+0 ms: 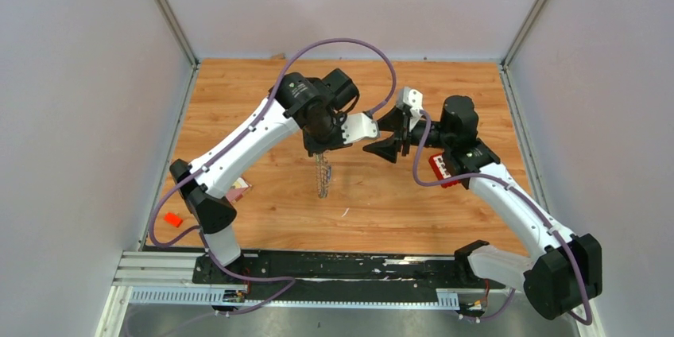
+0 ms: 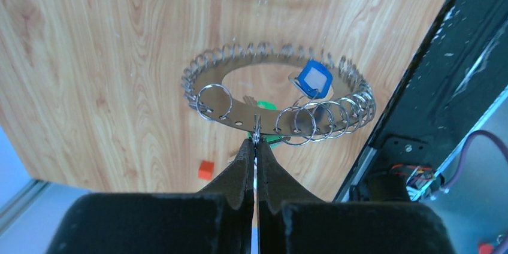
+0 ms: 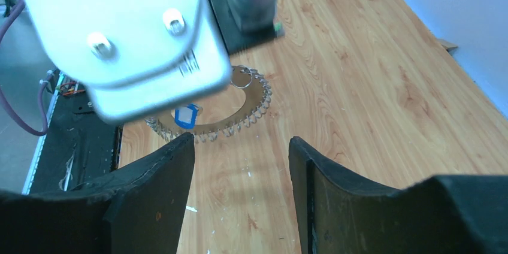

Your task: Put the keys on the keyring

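Observation:
The keyring (image 2: 223,114), a wide silver band edged with many small split rings, hangs above the wooden table. My left gripper (image 2: 256,142) is shut on one small ring at its near edge. A blue-headed key (image 2: 315,78) rests against the band's far right side. A green-headed key (image 2: 267,106) peeks out behind the band near my fingertips. From above, the keyring (image 1: 322,175) hangs edge-on under my left gripper (image 1: 321,151). My right gripper (image 1: 387,140) stands open just to its right, holding nothing. Its own view shows the keyring (image 3: 247,105) and the blue key (image 3: 186,116) beyond its open gripper (image 3: 241,146).
A red block with white squares (image 1: 439,168) lies under the right arm. A small orange cube (image 1: 172,219) and a pink card (image 1: 237,188) sit near the left arm's base. The black rail (image 1: 334,265) runs along the near edge. Grey walls enclose the table.

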Tool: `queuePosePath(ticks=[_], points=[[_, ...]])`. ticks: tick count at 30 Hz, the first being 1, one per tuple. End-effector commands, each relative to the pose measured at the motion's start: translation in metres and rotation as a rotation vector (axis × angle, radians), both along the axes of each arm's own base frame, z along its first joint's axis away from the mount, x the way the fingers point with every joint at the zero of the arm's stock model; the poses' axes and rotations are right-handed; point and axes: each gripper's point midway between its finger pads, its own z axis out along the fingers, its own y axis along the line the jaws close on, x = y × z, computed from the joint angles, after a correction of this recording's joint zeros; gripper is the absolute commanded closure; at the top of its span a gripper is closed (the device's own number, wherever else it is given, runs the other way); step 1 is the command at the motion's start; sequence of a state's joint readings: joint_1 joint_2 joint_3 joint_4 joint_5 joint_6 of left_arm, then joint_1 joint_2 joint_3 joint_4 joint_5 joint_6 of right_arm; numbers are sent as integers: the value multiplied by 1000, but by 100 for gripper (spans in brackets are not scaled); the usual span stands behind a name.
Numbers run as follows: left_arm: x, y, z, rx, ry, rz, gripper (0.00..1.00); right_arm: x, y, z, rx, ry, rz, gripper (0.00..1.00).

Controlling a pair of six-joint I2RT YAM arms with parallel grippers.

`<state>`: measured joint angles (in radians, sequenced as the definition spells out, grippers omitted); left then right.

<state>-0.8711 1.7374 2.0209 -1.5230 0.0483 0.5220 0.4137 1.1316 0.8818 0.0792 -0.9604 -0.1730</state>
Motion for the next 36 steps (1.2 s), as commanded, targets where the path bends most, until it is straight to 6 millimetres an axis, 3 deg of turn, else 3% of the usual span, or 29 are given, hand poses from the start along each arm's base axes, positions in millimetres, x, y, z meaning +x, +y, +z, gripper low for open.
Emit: queuePosePath(ticks=[1,6,10,17,20,30,36], points=[[4,23,1,129,-42,0,100,4,-2,14,32,-45,-33,40],[9,25,-1,168,-70,-24,100,10,-4,11,39,-16,-77,37],[6,32,-6,259,-118,-106,100,13,-5,12,40,-5,-97,23],[3,41,-8,338,-154,-190,100,23,-16,17,68,56,-152,20],[6,48,-6,381,-186,-210,100,32,-24,20,89,100,-227,1],[5,55,1,393,-230,-280,100,20,-27,27,73,90,-152,0],[9,47,19,255,-331,-275,100,8,-33,32,42,28,-121,0]])
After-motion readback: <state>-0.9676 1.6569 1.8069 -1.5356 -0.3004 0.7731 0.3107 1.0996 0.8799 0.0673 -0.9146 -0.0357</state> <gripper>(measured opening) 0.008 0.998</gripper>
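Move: My left fingers, pointing down, already pinch a small ring on the rim of the keyring plate, whose middle hangs some 6 cm below them, about 3 cm back and 1 cm to their right. The green-headed key is roughly 4 cm below those fingers, 1 cm back and 1 cm left; the blue-tagged key is about 6 cm below, 4 cm back and 2 cm right. From my empty right hand the plate's middle lies about 13 cm left, 7 cm back and 6 cm lower. Keeping its pinch, my left hand carries the keyring plate about 5 cm left, away from my right hand, dipping a couple of centimetres before easing up a little. It turns some 30 degrees as its fingers swing left and forward, with a clockwise twist. My right hand, touching nothing, spreads its half-open fingers fully and draws back to the right and slightly forward, turning a little clockwise. ##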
